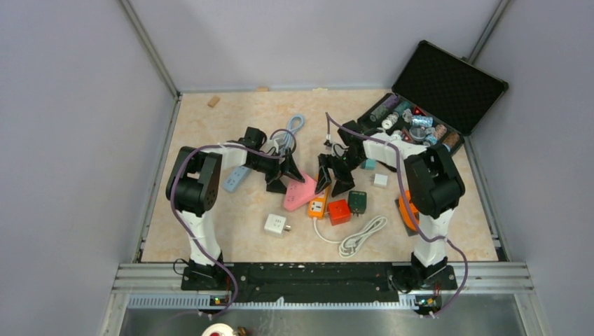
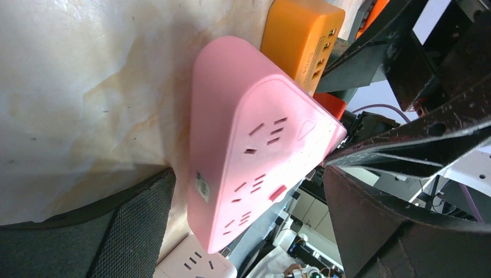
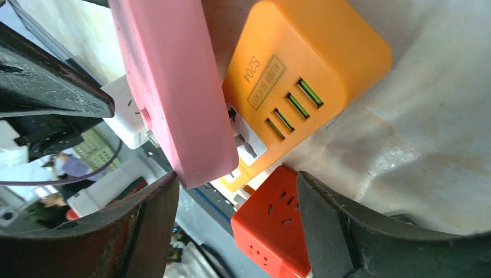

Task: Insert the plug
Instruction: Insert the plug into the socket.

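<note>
A pink power strip (image 1: pixel 301 191) lies tilted mid-table, sockets up, between both grippers. My left gripper (image 1: pixel 286 175) is open at its left end; in the left wrist view the pink strip (image 2: pixel 255 145) fills the gap between the wide-apart fingers (image 2: pixel 87 231) of that gripper (image 2: pixel 249 174). My right gripper (image 1: pixel 333 178) is open over the strip's right end. In its wrist view the right gripper (image 3: pixel 237 179) frames the pink tip (image 3: pixel 173 87), an orange USB socket block (image 3: pixel 301 75) and a red socket cube (image 3: pixel 272 231). A white cord (image 1: pixel 357 236) lies coiled in front; its plug is too small to make out.
An open black case (image 1: pixel 448 84) of small parts stands at the back right. Around the strip lie a white socket cube (image 1: pixel 276 224), a dark green adapter (image 1: pixel 357 201), a light blue strip (image 1: pixel 236 178) and a blue cable (image 1: pixel 294 126).
</note>
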Available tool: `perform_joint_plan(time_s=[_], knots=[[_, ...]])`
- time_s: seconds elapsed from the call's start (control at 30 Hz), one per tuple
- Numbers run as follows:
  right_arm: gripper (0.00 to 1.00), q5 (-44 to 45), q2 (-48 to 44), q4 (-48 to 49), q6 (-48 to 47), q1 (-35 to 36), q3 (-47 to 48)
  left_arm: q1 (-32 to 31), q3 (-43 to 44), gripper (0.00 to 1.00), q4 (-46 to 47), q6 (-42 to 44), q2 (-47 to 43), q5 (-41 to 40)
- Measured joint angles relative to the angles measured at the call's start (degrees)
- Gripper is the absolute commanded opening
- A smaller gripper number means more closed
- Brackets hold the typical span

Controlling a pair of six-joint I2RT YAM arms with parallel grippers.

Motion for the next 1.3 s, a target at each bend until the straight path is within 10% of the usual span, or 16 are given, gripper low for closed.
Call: perform_joint_plan(time_s=[0.57,1.3], knots=[[0.35,-9.8,2.6,2.7,3.4,-2.4,-2.5,-0.1,1.1,0.99,-1.9,1.3,0.0,-1.1],[0.23,-14.9,6.4,0.7,3.7,-3.6,-1.2,-4.0,7.9,0.99,-12.3,4.8,1.6,-10.2]])
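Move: The pink plug block's middle lies about 8 cm left of the right hand, 2 cm back and slightly lower, its near corner almost at the fingertips. The orange socket strip sits some 3 cm left and 3 cm back, the red adapter about 3 cm right and 8 cm back, both a little lower. From the left hand, the block's middle is roughly 3 cm right, 4 cm back and slightly below. The right fingers close to about a quarter open against the pink block's corner, easing 1 cm back, tilting some 15 degrees. ##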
